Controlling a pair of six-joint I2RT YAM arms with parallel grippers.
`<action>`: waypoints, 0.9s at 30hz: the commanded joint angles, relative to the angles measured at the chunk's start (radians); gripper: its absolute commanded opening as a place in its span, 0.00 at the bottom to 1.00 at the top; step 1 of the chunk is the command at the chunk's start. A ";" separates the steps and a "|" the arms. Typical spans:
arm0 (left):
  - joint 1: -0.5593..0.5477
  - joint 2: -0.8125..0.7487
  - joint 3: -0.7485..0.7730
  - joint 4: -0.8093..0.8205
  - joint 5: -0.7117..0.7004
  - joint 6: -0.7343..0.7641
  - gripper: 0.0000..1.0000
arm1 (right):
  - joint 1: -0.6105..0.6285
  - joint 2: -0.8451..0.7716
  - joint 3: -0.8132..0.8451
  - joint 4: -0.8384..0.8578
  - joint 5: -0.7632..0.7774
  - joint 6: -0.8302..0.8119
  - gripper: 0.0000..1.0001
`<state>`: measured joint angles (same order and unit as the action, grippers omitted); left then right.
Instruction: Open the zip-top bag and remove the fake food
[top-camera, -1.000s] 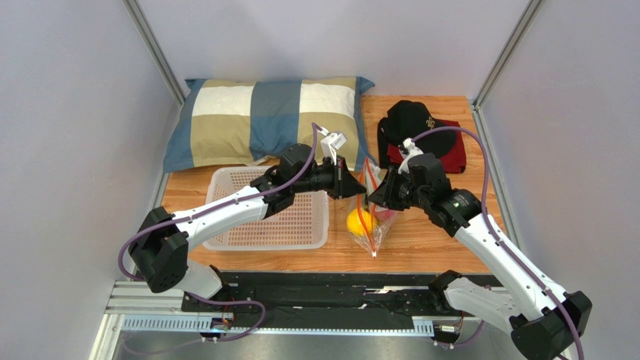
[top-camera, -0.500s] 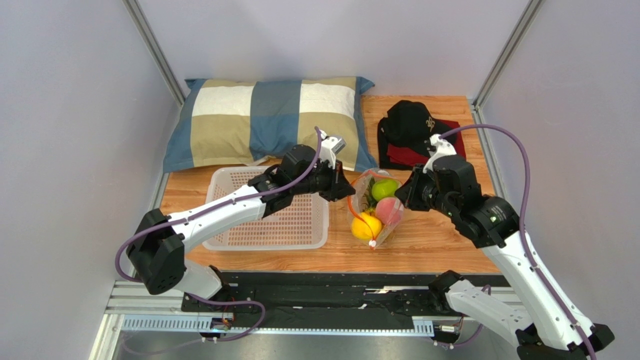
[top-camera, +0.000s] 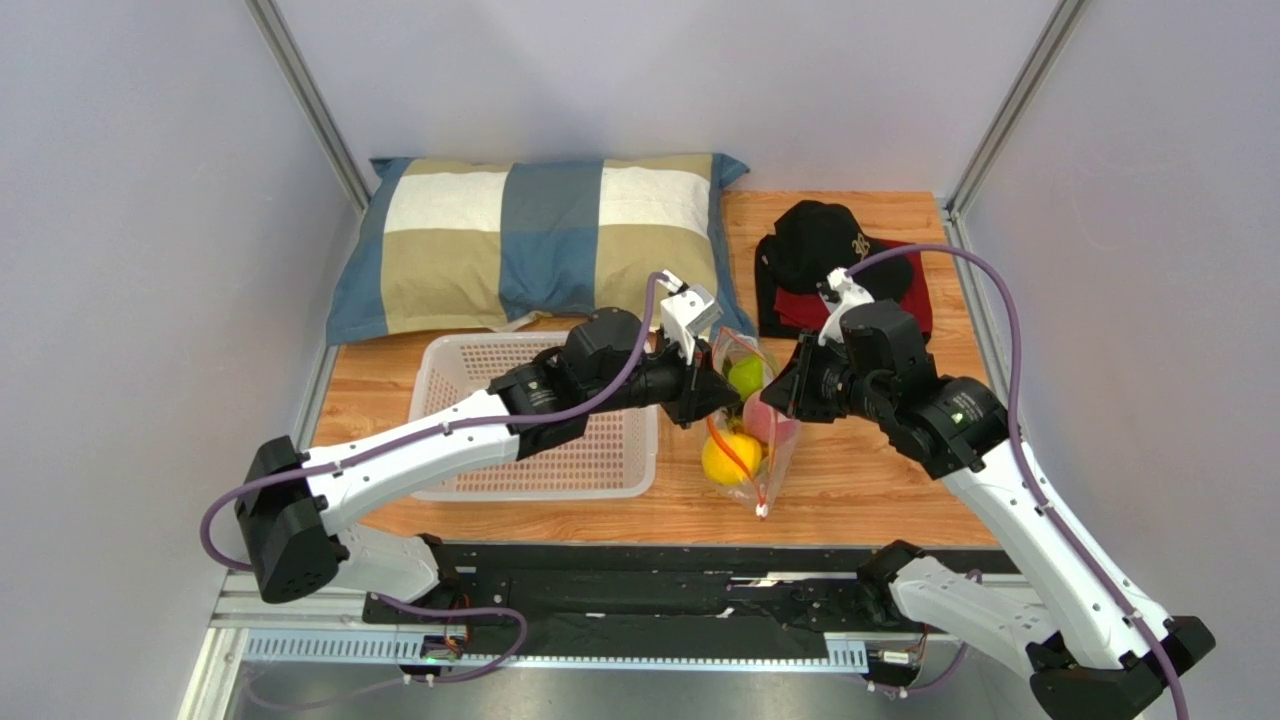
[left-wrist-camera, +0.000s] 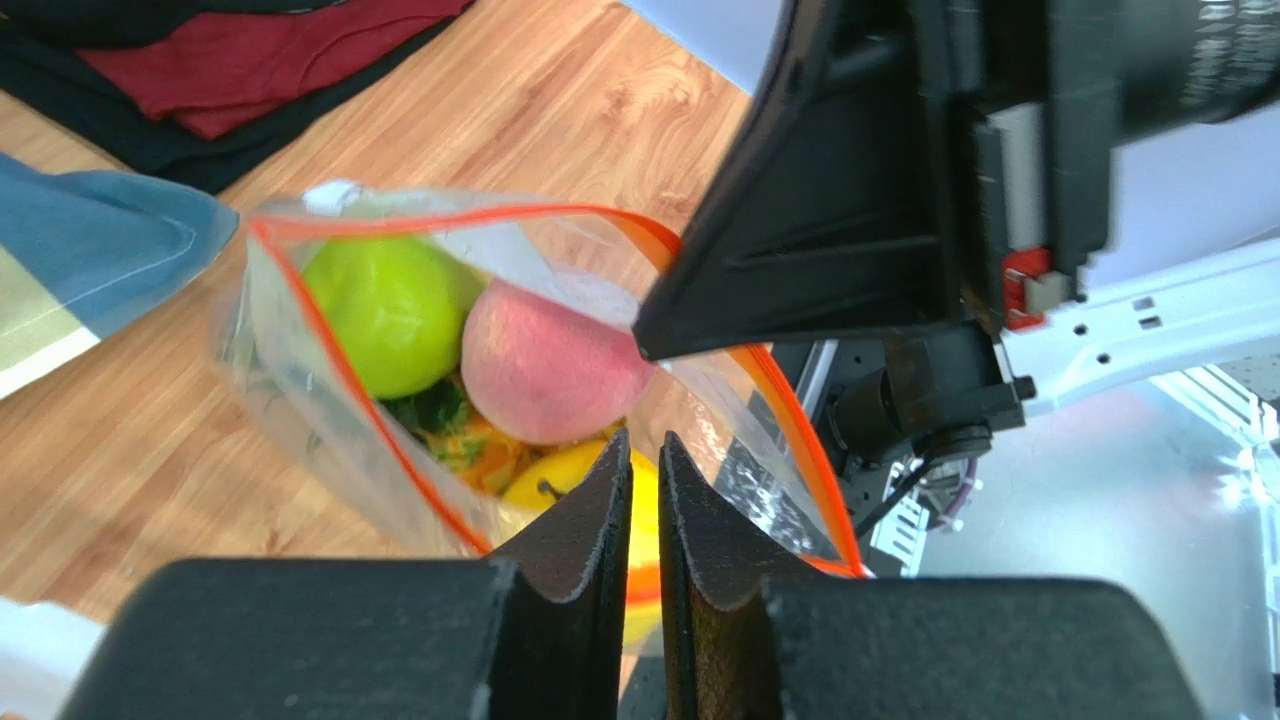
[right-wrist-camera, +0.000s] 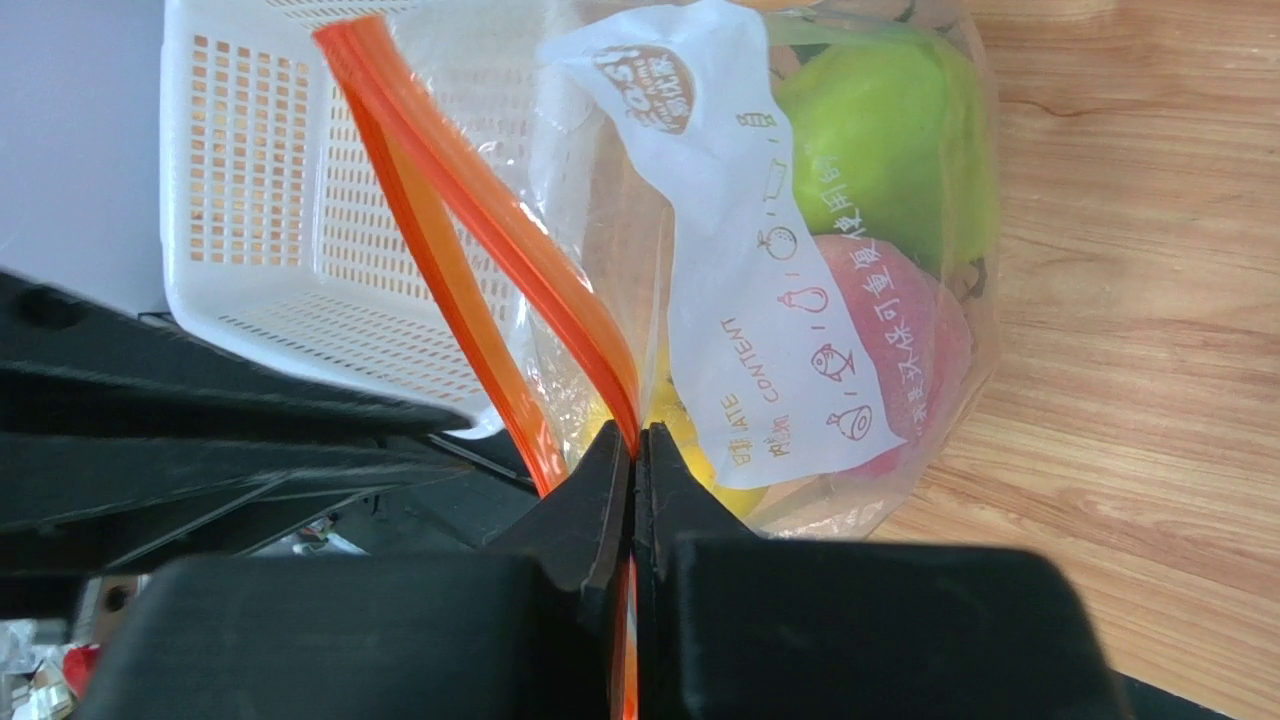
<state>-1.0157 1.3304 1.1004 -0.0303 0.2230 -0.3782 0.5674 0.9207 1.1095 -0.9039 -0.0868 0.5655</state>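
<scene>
The zip-top bag stands on the wood between my two grippers with its orange-rimmed mouth spread open. Inside is the fake food: a green apple, a pink peach, a yellow citrus and an orange pineapple with green leaves. My right gripper is shut on the bag's orange zip strip, beside the white label. My left gripper hovers over the near rim. Its jaws stand a narrow slit apart, and nothing is pinched between them.
A white perforated basket lies just left of the bag, under my left arm. A checked pillow fills the back left. A black cap on red cloth sits at the back right. The table's front edge is close in front of the bag.
The bag was already standing between both grippers with its mouth spread. My right gripper closed on the zip strip. My left gripper rose a little and its jaws parted slightly.
</scene>
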 joint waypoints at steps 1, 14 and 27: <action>-0.023 0.035 0.019 0.133 0.032 -0.039 0.19 | 0.015 -0.016 0.039 0.037 -0.025 0.033 0.00; -0.027 0.154 -0.037 0.153 -0.169 -0.194 0.53 | 0.017 -0.065 0.010 0.126 -0.065 0.174 0.00; 0.025 0.273 -0.089 0.311 0.071 -0.243 0.76 | 0.015 -0.062 -0.091 0.261 -0.143 0.238 0.00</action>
<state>-1.0080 1.6073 1.0199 0.2070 0.1768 -0.6147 0.5793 0.8616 1.0264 -0.7502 -0.1841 0.7887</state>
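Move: The left hand, fingers barely parted beside the bag's open mouth, has the peach about 7 cm to its right, level with it front to back and some 11 cm below. The green fruit lies about 6 cm farther out than the peach and 3 cm to the left of it; the yellow fruit, about 6 cm nearer the base and 5 cm to the left of the peach. From the right hand, already gripping the orange rim, the peach is about 8 cm below, 3 cm right and 1 cm ahead. Down mostly, about 10 cm, after first easing right over the bag's mouth, the left hand sinks between the orange rims with a little forward travel, its fingers spreading wide to come either side of the peach. The right hand keeps its pinch on the rim, rising nearly 3 cm before sinking partway again, shifting about 3 cm left and rolling its left side up some 15 degrees. ##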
